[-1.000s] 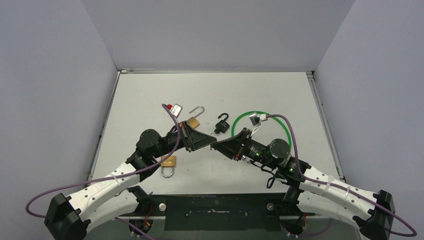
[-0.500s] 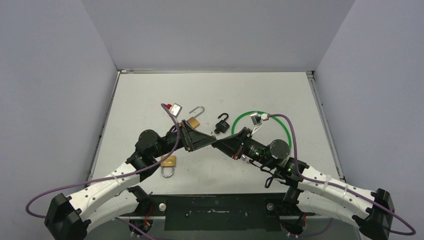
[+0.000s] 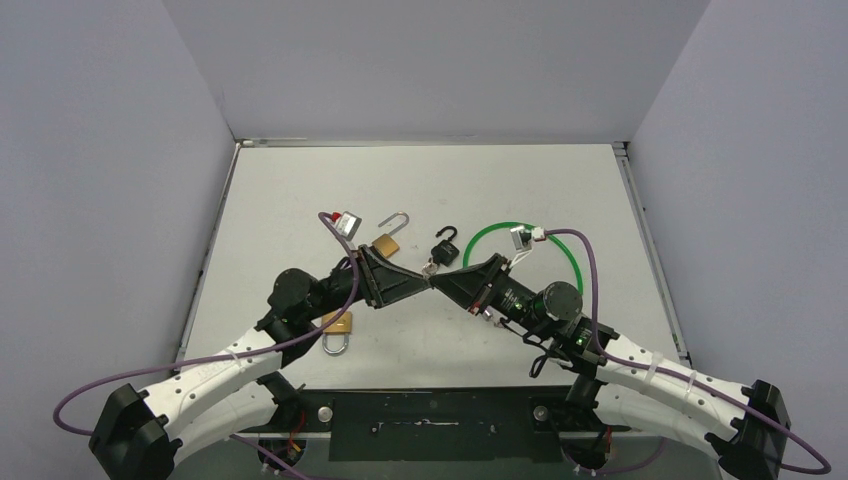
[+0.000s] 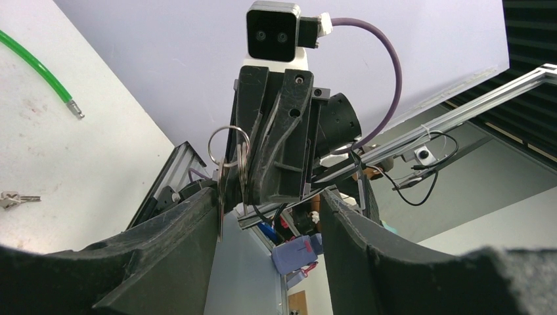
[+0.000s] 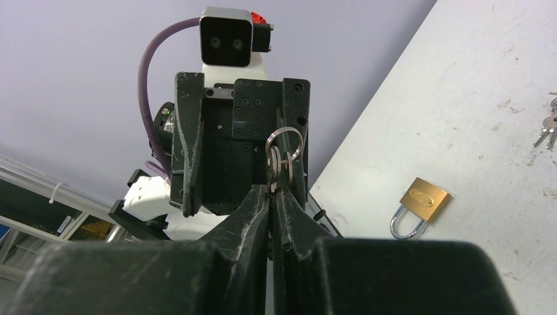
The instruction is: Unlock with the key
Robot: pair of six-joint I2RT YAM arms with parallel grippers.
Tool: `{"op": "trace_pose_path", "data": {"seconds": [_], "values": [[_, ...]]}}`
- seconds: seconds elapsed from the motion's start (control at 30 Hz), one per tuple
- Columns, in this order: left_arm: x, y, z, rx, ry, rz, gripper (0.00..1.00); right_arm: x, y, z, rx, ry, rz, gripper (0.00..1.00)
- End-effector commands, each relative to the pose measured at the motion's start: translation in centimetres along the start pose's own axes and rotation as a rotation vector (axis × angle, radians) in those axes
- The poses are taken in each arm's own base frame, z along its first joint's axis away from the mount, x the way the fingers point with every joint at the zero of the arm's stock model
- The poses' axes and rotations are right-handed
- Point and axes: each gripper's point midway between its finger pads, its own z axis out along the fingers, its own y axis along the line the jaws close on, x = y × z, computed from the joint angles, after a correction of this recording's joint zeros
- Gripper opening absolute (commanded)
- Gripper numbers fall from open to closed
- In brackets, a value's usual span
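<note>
A key on a steel ring (image 5: 284,144) is pinched between the tips of my right gripper (image 5: 272,190), which is shut on it above the table. My left gripper (image 4: 269,197) faces it tip to tip and stands open, with the ring (image 4: 230,147) and its key hanging just beside the left finger (image 4: 190,230). In the top view the two grippers meet mid-table, left gripper (image 3: 422,284) against right gripper (image 3: 440,283). A shut brass padlock (image 3: 338,330) lies under the left arm. An open brass padlock (image 3: 390,240) and an open black padlock (image 3: 444,247) lie just beyond.
A green cable loop (image 3: 520,232) lies on the table behind the right arm. Loose keys (image 4: 13,198) rest on the white tabletop (image 3: 560,190). Grey walls close in the table on three sides.
My left gripper has opened and let go of the key, while my right gripper has shut on it. My right wrist has edged a little farther from the near edge.
</note>
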Motion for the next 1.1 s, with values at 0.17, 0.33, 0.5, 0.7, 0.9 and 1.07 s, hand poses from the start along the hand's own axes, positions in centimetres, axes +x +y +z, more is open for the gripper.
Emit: {"op": "trace_pose_path", "data": {"seconds": [0.17,0.33,0.5,0.7,0.9,1.07], "values": [[-0.2,-2.2,0.4,0.103,-0.003,0.048,0.26,-2.4,3.0,-0.2,-0.091,-0.074,0.012,0.0],[-0.3,-1.8,0.4,0.078,-0.006,0.05,0.1,-2.5,3.1,-0.4,-0.088,-0.074,0.01,0.0],[-0.5,-0.3,0.5,-0.036,0.003,0.116,0.0,-2.7,2.6,-0.8,-0.05,-0.075,-0.017,0.0],[-0.3,0.5,-0.1,-0.151,0.075,0.266,0.0,-2.9,1.2,-1.3,0.062,-0.049,-0.11,0.13],[0.8,1.1,-1.7,-0.256,0.261,0.457,0.0,-4.1,-3.3,-3.7,0.349,-0.015,-0.317,0.69],[0.4,2.7,-3.5,-0.401,0.409,0.627,0.0,-3.8,0.0,-3.3,0.195,0.072,-0.478,0.75]]}}
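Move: The keys the left fingers go for already sit between their open tips, about 1 cm forward, 1 cm right and 1 cm above; the right hand still grips them, about 1 cm left of and 1 cm above its hand point. From the left hand the black padlock lies roughly 24 cm ahead, 4 cm right; the closed brass padlock some 7 cm ahead, 20 cm left; both about 31 cm below. Left fingers shut on the keys, right ones let go and withdraw about 4 cm rightward; left wrist turns. ##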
